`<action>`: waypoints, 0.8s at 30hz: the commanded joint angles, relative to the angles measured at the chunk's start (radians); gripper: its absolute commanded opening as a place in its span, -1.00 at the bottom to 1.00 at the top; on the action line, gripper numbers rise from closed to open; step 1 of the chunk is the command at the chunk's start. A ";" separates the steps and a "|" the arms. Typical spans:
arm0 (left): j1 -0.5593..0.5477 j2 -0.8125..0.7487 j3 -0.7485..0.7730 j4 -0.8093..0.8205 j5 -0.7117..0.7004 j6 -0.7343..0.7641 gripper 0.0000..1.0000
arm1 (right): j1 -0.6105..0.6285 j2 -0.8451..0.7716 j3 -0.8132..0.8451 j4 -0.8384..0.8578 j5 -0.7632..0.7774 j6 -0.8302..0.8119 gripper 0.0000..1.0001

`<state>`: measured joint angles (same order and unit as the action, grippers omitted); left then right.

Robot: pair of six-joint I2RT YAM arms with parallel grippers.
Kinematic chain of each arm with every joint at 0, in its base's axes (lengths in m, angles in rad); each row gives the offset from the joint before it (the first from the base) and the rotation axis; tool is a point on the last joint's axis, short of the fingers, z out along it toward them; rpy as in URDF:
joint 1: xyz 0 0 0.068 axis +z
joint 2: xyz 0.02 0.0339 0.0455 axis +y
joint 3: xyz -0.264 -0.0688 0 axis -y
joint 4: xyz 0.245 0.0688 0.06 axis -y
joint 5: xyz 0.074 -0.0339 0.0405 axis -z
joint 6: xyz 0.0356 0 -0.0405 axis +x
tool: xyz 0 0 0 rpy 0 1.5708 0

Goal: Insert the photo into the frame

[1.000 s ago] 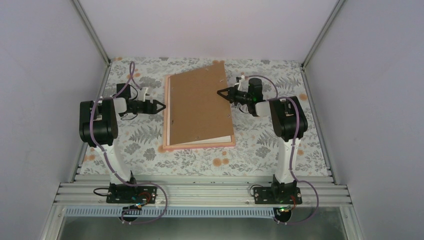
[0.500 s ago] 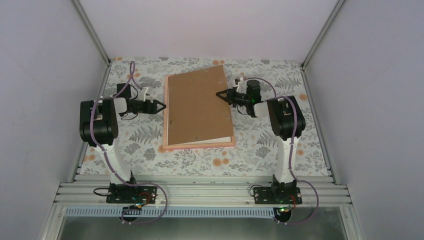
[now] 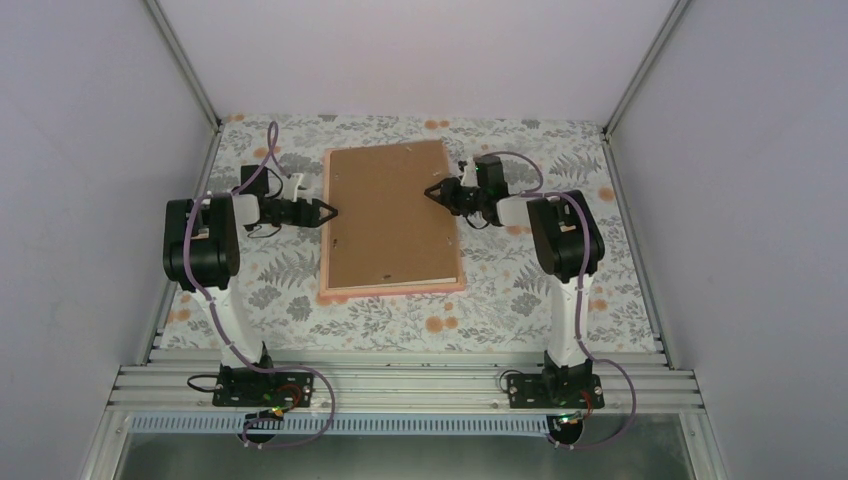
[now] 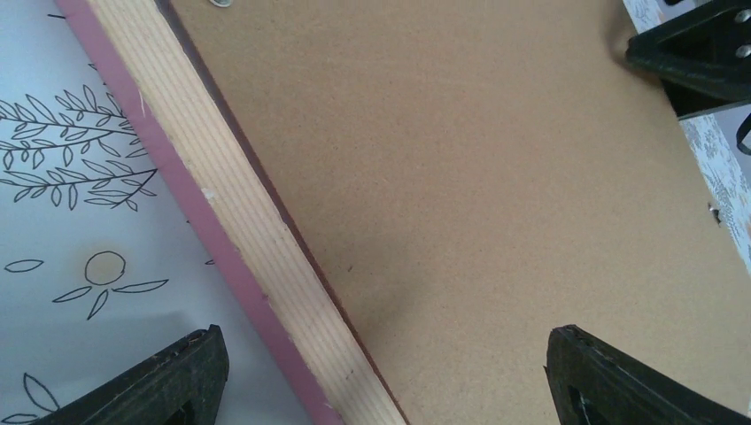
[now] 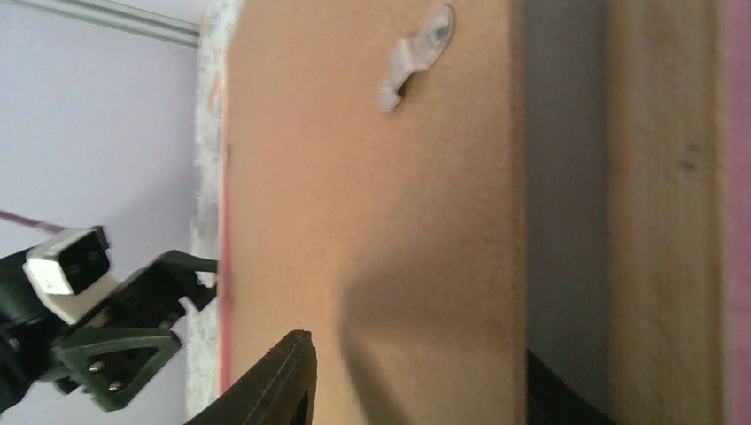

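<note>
The pink frame (image 3: 394, 291) lies face down in the middle of the table. A brown backing board (image 3: 390, 215) lies inside it, its right side still a little raised, and covers its whole middle. The photo is hidden. My left gripper (image 3: 330, 212) is open at the frame's left edge, its fingers straddling the pink and pale wood rim (image 4: 239, 204) and the board (image 4: 460, 177). My right gripper (image 3: 430, 192) is at the board's right edge. Its jaws stand apart, one finger over the board (image 5: 354, 177), the other beside the board's edge, and they close on nothing.
A small metal turn clip (image 5: 416, 53) sits on the board near its edge. The floral tablecloth (image 3: 300, 300) surrounds the frame on all sides. Grey walls and metal rails (image 3: 400, 380) bound the table.
The backing board, held tilted up on its right side, has dropped most of the way into the frame. My right gripper has opened and let it go. The left gripper shifted slightly toward the frame.
</note>
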<state>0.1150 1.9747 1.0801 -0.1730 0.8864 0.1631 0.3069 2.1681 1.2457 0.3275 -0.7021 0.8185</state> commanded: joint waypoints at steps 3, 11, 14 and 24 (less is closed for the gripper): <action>-0.005 0.028 -0.013 -0.031 -0.052 -0.019 0.80 | 0.017 -0.065 0.025 -0.176 0.096 -0.130 -0.44; -0.005 0.025 -0.017 -0.026 -0.049 -0.022 0.80 | 0.019 -0.047 0.054 -0.197 -0.029 -0.169 -0.92; -0.005 0.022 -0.020 -0.026 -0.052 -0.019 0.80 | 0.017 -0.041 0.088 -0.247 -0.066 -0.188 -0.92; -0.004 0.024 -0.016 -0.029 -0.055 -0.019 0.80 | -0.004 -0.051 0.060 -0.371 -0.078 -0.184 -0.92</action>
<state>0.1150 1.9747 1.0798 -0.1680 0.8841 0.1452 0.3027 2.1086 1.3334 0.0780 -0.7910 0.7246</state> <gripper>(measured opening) 0.901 0.104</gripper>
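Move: The right hand's part-open fingers straddle the backing board's right edge; the board's middle is about 10 cm to this hand's left, 5 cm back and 2 cm lower. The frame's right rail runs just outside it, its middle some 4 cm right, 6 cm back and 4 cm below the hand. From the left hand, the board's middle lies about 13 cm right, level fore and aft, 2 cm lower. After a 1 cm dip, the right fingers close, pinching the backing board's right edge, raising it about 3 cm. ##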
